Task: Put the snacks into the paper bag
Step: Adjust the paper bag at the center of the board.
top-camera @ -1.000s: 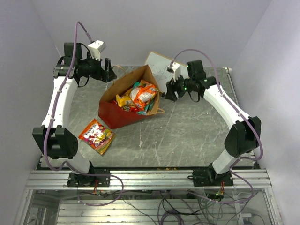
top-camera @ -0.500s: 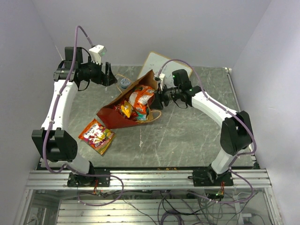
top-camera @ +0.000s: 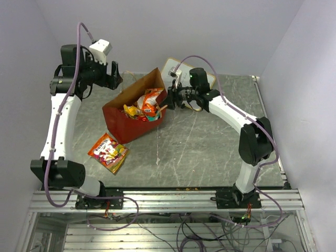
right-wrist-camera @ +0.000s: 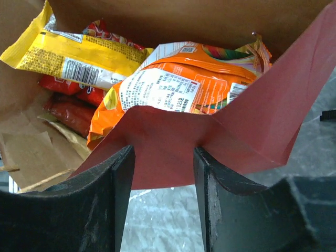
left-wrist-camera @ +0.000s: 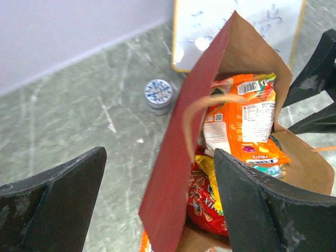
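The red paper bag (top-camera: pixel 126 123) stands tilted at the table's back left, its mouth open upward. Inside lie snacks: an orange pack (right-wrist-camera: pixel 173 84), a yellow pack (right-wrist-camera: pixel 68 60) and red packs (right-wrist-camera: pixel 68 110). One more orange and red packet (top-camera: pixel 108 152) lies flat on the table in front of the bag. My right gripper (top-camera: pixel 169 100) is at the bag's right rim, with its fingers apart at the creased red wall (right-wrist-camera: pixel 252 121). My left gripper (top-camera: pixel 114 79) hovers wide open over the bag's far left wall (left-wrist-camera: pixel 178 173), touching nothing.
A white writing board (top-camera: pixel 174 67) lies behind the bag near the back wall. A small round tin with a blue patterned lid (left-wrist-camera: pixel 158 94) sits on the table just left of the bag. Walls close in the table at the back and on both sides.
The right gripper moved left with the bag's rim, and the bag went from lying on its side to nearly upright. The left gripper rose and drew back to the left.
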Controlling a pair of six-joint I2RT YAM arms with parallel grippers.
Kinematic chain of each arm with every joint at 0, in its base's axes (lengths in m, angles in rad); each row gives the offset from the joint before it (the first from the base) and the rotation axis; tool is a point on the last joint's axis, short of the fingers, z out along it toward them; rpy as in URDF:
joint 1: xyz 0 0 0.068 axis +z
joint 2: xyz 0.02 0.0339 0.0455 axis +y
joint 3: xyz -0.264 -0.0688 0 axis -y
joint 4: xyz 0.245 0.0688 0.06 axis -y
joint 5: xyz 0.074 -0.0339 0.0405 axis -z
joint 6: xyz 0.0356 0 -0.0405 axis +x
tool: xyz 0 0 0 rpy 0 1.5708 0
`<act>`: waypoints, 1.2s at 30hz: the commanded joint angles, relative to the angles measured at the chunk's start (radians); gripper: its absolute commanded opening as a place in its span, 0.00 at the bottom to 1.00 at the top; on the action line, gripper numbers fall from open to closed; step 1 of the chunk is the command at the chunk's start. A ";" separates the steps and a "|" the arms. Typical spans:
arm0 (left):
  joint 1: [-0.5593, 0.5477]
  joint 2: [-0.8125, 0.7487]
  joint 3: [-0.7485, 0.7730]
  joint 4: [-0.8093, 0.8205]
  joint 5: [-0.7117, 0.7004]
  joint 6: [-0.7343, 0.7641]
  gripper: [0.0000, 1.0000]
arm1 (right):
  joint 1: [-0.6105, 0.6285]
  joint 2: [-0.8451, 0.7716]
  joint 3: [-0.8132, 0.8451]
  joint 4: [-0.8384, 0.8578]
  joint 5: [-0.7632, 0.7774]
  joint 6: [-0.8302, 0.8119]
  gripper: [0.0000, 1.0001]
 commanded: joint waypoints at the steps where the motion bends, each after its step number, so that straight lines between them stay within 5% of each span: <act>1: 0.005 -0.103 -0.008 0.074 -0.155 0.043 0.95 | 0.000 0.076 0.084 0.047 0.016 0.061 0.48; 8: -0.033 -0.151 -0.071 -0.138 0.207 0.327 0.94 | 0.000 0.168 0.209 0.029 0.027 0.154 0.48; 13: -0.129 -0.157 -0.175 -0.150 0.134 0.398 0.92 | 0.000 0.180 0.244 0.018 0.045 0.188 0.48; 17: -0.130 -0.147 -0.186 -0.042 -0.021 0.263 0.91 | 0.000 0.176 0.235 0.003 0.083 0.173 0.46; 29: -0.133 -0.087 -0.104 -0.340 0.319 0.514 0.93 | 0.000 0.177 0.238 -0.034 0.113 0.158 0.45; 36: -0.268 -0.111 -0.197 -0.256 0.145 0.506 0.89 | 0.000 0.180 0.249 -0.037 0.104 0.168 0.45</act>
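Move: The paper bag stands open, its middle about 5 cm to the left hand's right, some 9 cm back towards the base and 22 cm below. The orange packet on top of its snacks is about 12 cm right, 5 cm back and 20 cm down; the loose fruit candy pouch lies roughly 26 cm back, 7 cm left. From the right hand, the bag's middle is about 13 cm left, 4 cm back and 9 cm lower. Back and to the right, some 10 and 8 cm, the open left hand swings in over the bag's left end towards its near rim, first lifting about 4 cm, then dipping well below its starting height and turning about 35 degrees clockwise. The right hand, half open, slides about 5 cm forward and slightly left along the bag's right wall, fingertips against the paper, then stays. ##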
